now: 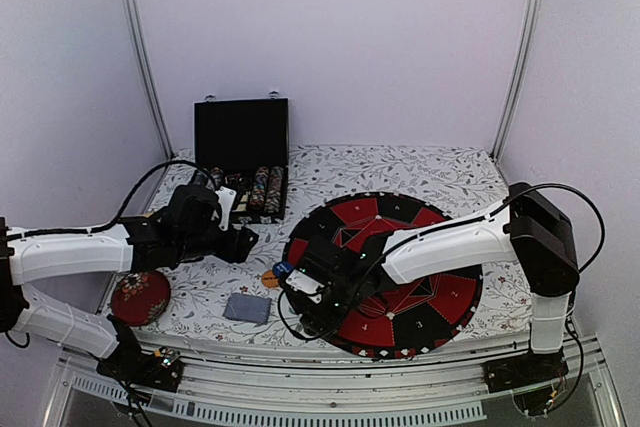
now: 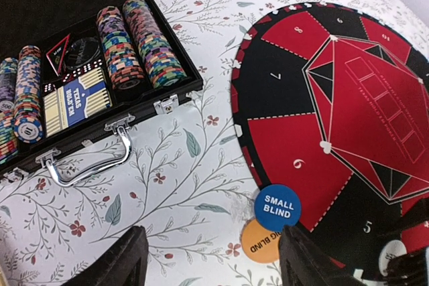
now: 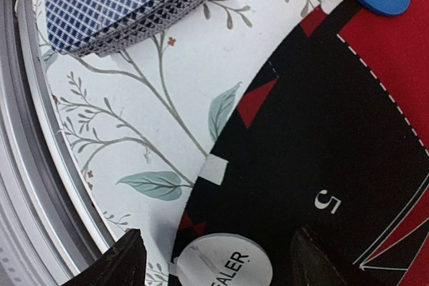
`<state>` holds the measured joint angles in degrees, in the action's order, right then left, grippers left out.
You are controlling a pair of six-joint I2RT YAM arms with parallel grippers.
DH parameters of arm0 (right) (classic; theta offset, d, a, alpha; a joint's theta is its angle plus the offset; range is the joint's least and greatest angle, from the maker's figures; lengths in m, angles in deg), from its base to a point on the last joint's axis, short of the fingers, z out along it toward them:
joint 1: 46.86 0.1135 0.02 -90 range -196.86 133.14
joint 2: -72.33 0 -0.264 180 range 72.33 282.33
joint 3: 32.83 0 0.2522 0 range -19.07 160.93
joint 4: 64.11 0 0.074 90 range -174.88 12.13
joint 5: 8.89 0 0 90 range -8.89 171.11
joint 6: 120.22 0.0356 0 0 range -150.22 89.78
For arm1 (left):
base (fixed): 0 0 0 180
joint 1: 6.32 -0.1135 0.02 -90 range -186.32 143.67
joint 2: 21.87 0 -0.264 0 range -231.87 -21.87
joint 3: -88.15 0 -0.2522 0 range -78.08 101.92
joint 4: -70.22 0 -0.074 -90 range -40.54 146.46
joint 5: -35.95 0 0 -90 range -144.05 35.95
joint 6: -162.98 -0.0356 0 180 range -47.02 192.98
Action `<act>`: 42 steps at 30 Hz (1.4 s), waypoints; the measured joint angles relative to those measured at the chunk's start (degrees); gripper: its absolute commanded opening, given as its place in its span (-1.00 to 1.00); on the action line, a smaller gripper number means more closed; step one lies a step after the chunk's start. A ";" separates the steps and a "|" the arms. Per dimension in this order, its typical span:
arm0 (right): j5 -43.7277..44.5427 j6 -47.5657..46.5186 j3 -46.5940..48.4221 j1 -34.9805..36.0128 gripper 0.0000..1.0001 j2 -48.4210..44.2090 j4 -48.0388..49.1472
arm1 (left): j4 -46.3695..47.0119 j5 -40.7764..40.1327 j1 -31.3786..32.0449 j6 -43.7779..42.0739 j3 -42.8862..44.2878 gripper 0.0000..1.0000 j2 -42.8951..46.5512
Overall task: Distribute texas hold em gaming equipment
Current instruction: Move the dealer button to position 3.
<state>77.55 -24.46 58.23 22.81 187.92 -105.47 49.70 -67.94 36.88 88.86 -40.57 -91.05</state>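
Observation:
A blue SMALL BLIND button lies at the mat's left edge, overlapping an orange BIG BLIND button on the cloth. My left gripper hovers open over the cloth just left of them, nothing between its fingers. The white DEALER button lies flat on the rim of the red-and-black mat, between the spread fingers of my open right gripper. A deck of blue-and-white-backed cards rests on the cloth near the front edge. Rows of striped chips stay in the open case.
The black chip case stands open at the back left, its metal handle facing me. A round red cushion-like thing sits at the front left. The table's metal front rail runs close beside the right gripper.

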 measured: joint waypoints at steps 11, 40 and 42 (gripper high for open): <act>6.80 1.99 -0.11 1.16 -0.12 0.00 -2.93 | -0.22 0.24 0.00 -0.46 0.00 0.39 -0.96; 11.74 29.14 -24.96 -3.15 -0.22 -20.09 -8.55 | -1.07 0.20 0.00 -2.38 0.11 0.40 -1.99; 11.87 30.88 -26.05 -3.82 -0.22 -21.20 -9.35 | -1.14 0.20 0.00 -2.49 0.35 0.40 -2.38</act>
<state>89.42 6.42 32.17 18.98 166.72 -114.82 48.56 -67.75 36.88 86.37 -40.22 -93.44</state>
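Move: The dealer button lies between the right hand's open fingertips, roughly 2 cm to the right of the hand point, 1 cm ahead and 1 cm below. Position 3, where it is to go, is about 20 cm to that hand's right and 1 cm ahead. The card deck sits some 12 cm left and 5 cm ahead of it, the small blind 6 cm left and 14 cm ahead. From the left hand the dealer button is about 12 cm back, 14 cm right and 12 cm below. The dealer button gets pinched as the right fingers close to about half their gap while the hand eases rightward and sinks slightly. The hand then carries it right, low along the board's near edge, past position 4 towards position 3, about 17 cm in all and gaining speed, the wrist turning some 35 degrees clockwise and the grip kept. ##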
